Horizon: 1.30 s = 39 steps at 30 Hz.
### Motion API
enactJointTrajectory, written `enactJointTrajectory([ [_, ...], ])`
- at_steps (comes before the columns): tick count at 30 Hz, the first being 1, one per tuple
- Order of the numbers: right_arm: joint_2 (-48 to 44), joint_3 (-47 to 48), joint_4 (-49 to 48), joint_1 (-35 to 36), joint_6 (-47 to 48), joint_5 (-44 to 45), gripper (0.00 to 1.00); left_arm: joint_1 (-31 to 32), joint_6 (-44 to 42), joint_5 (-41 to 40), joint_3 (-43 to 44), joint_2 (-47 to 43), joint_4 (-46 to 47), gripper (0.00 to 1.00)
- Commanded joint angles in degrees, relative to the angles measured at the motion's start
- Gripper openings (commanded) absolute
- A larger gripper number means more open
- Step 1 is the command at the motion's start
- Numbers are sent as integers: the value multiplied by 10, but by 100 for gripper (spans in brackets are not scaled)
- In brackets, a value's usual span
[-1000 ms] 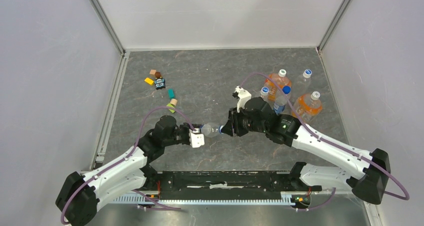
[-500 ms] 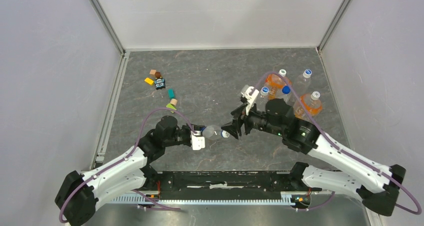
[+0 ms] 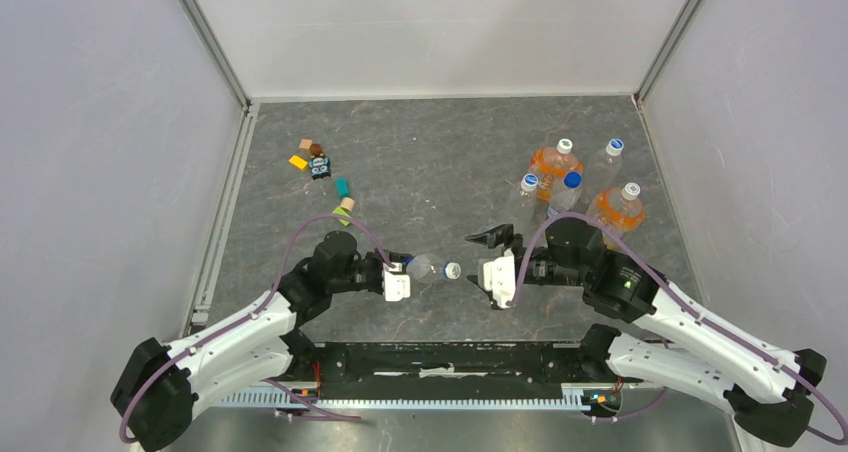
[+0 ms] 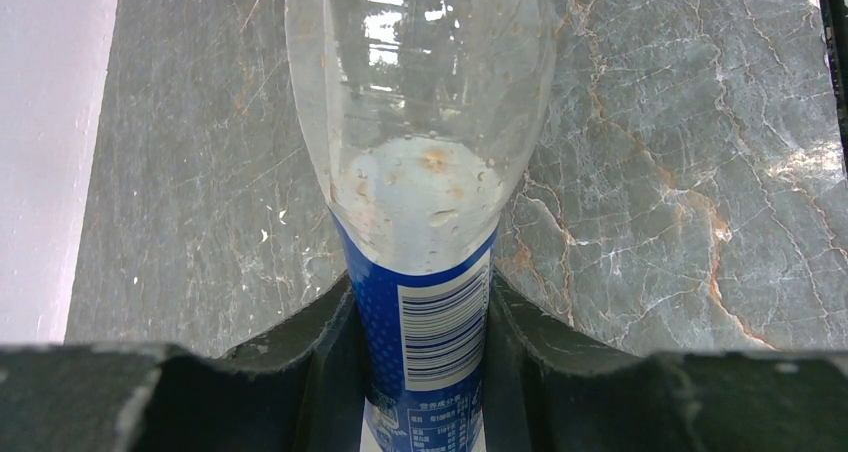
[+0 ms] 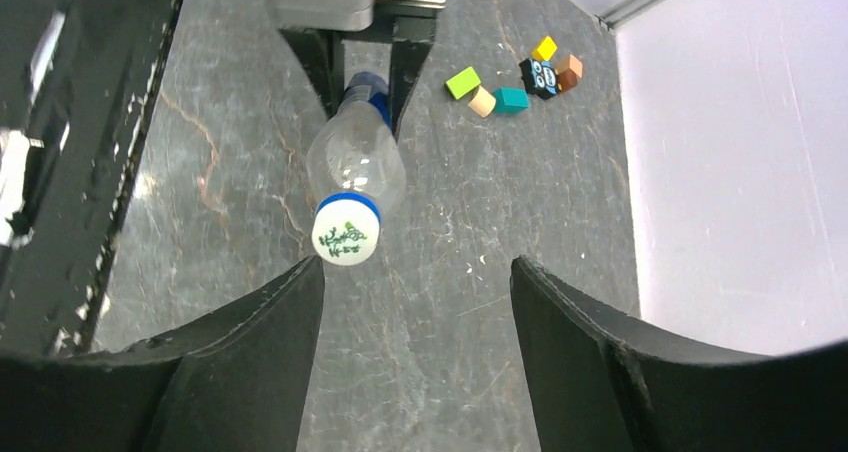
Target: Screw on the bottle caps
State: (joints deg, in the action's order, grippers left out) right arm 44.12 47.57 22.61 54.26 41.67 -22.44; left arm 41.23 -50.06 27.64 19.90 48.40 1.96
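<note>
A slim clear bottle [image 3: 428, 268] with a blue label band lies level above the table, and my left gripper [image 3: 408, 269] is shut on that band. In the left wrist view the bottle [image 4: 420, 172] runs up out of my left gripper [image 4: 420, 322], with both fingers pressed on the label. A white bottle cap [image 3: 452, 270] with green print sits on the bottle's neck, facing my right gripper [image 3: 485, 262]. In the right wrist view the cap [image 5: 345, 235] shows just ahead of the left fingertip. My right gripper [image 5: 415, 282] is open, with nothing between its fingers.
Several bottles [image 3: 565, 197] stand together at the back right, two with orange label bands and one with a bright blue cap. Small coloured toy blocks [image 3: 320, 164] lie at the back left, seen as blocks [image 5: 510, 82] in the right wrist view. Walls enclose the table.
My right gripper has opened off the cap and drawn back to the right. The cap stays on the bottle's neck. The left gripper holds the bottle as before.
</note>
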Motion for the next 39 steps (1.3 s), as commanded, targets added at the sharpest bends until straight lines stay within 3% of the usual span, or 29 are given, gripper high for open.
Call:
enactJointTrajectory([
  [1,9,-1,26,2,135,-36,69,3,-3,25,24,2,19,44],
  [3,18,-3,21,4,133,-39,59,2,-2,25,24,1,19,44],
  [15,49,-13,22,31,156,-27,59,2,0,29,26,2,19,43],
  [39,92,-25,21,78,185,53,43,3,1,34,28,9,16,44],
])
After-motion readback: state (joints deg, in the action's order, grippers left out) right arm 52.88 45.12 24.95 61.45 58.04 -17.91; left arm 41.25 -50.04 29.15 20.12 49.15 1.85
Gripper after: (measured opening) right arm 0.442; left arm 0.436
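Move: Held out by the left gripper on its bottle, the white cap lies about 4 cm to the right hand's left, level with it front to back, and some 7 cm below. From the left hand, the cap is roughly 12 cm right, 2 cm back and 2 cm higher. The blue-white-capped bottle stands about 20 cm ahead and 11 cm right of the right hand; the blue-capped bottle is equally far ahead, 21 cm right, both with their middles some 13 cm below it. Sinking about 6.5 cm and easing some 2 cm left, the right hand comes down to the capped end of the bottle, its fingers tipping down roughly 15 degrees and swinging about 10 degrees counter-clockwise. Its fingers narrow from wide open to a gap little wider than the cap, bringing the tips to either side of it but not clamping. The left hand stays put, keeping its grip on the bottle's label. ##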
